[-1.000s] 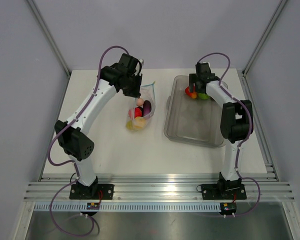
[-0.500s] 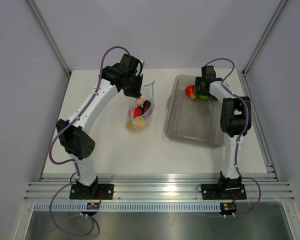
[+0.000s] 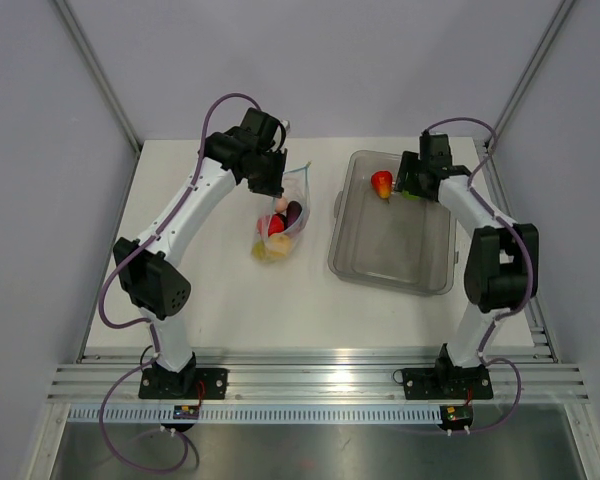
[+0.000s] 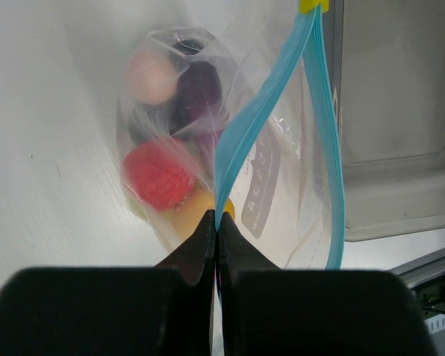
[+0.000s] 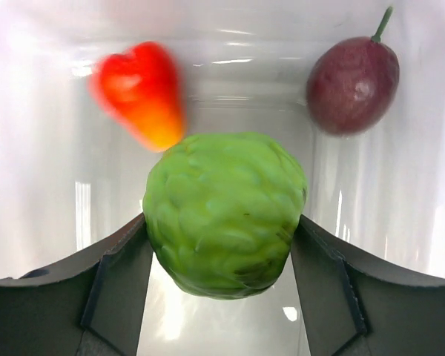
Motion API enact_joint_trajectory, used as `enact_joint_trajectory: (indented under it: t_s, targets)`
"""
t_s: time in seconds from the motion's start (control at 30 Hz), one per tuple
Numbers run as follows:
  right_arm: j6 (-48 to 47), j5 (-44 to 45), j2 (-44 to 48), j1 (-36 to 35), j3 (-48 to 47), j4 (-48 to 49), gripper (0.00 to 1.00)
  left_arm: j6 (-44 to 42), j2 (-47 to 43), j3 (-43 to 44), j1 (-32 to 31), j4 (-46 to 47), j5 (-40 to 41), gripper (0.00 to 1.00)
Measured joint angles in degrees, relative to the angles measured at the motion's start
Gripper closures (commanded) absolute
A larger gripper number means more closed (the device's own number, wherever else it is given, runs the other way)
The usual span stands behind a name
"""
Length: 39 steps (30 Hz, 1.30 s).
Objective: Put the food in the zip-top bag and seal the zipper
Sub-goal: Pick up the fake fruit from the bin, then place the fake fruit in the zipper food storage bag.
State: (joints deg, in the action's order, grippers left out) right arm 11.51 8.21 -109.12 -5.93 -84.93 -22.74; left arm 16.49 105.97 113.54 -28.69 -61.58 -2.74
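The clear zip-top bag (image 3: 283, 218) hangs over the table left of the bin, and its light-blue zipper (image 4: 263, 126) gapes open. My left gripper (image 3: 271, 181) is shut on one zipper strip, also shown in the left wrist view (image 4: 217, 219). In the bag are a red fruit (image 4: 157, 174), a pink one (image 4: 152, 76), a dark purple one (image 4: 198, 89) and a yellow one (image 4: 195, 213). My right gripper (image 3: 407, 184) is shut on a bumpy green fruit (image 5: 224, 211) at the bin's far end. A red-yellow fruit (image 5: 141, 93) and a dark purple fruit (image 5: 352, 85) lie beyond it.
The grey translucent bin (image 3: 388, 250) stands right of the bag, with its near part bare. The red-yellow fruit (image 3: 381, 183) lies just left of my right gripper. Frame posts stand at the table's back corners.
My right arm's elbow has swung out to the right and its gripper has shifted right, off the red-yellow fruit, with the green fruit between its fingers. The left arm and bag have held still.
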Motion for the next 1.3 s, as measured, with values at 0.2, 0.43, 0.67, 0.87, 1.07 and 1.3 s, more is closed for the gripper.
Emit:
enact_joint_trajectory:
  t_s: [0.2, 0.43, 0.67, 0.87, 1.07, 1.3]
  targets:
    - [2.27, -4.02, 18.71, -2.99, 8.07, 0.02, 0.43, 0.0, -0.02, -0.59, -0.15, 0.63, -0.5, 1.0]
    - [3.48, -4.33, 27.1, -21.79, 3.76, -2.32, 0.43, 0.02, -0.07, -1.95, -0.24, 1.4, -0.7, 1.0]
    - [4.96, -5.2, 23.34, -32.04, -6.78, -3.98, 0.43, 0.0, -0.83, -2.58, -0.28, 1.53, -0.7, 1.0]
    - [5.77, -6.38, 18.49, -35.87, -9.44, -3.72, 0.43, -0.02, -1.6, -2.58, -0.33, 1.36, -0.85, 1.0]
    - [6.6, -6.38, 13.84, -35.78, -9.31, -3.54, 0.44, -0.02, -1.73, -2.58, -0.24, 1.11, -1.09, 1.0]
    - [6.91, -5.99, 10.51, -35.76, -8.02, -3.74, 0.44, -0.07, -2.05, -2.58, 0.0, 1.03, -1.29, 1.0]
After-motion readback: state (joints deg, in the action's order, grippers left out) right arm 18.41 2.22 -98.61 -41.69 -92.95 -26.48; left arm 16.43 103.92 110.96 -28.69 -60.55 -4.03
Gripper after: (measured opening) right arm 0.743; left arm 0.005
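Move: The right hand already holds the green cabbage just above the bin floor. The bag's mouth, where it is to go, lies some 31 cm to that hand's left, 12 cm nearer the base and about 9 cm higher. In the bin, the red pepper is about 4 cm ahead and 6 cm left, the plum about 4 cm ahead and 8 cm right, both 7 cm lower. From the left hand, the mouth is level, 6 cm right and 3 cm down. Keeping the cabbage gripped, the right hand swings it fast out of the bin to its left, some 30 cm in all, while rising about 23 cm and drawing back about 14. The hand turns about 35 degrees counter-clockwise, then sinks some 10 cm towards the bag's mouth beside the left gripper, which keeps the rim pinched almost in place. ##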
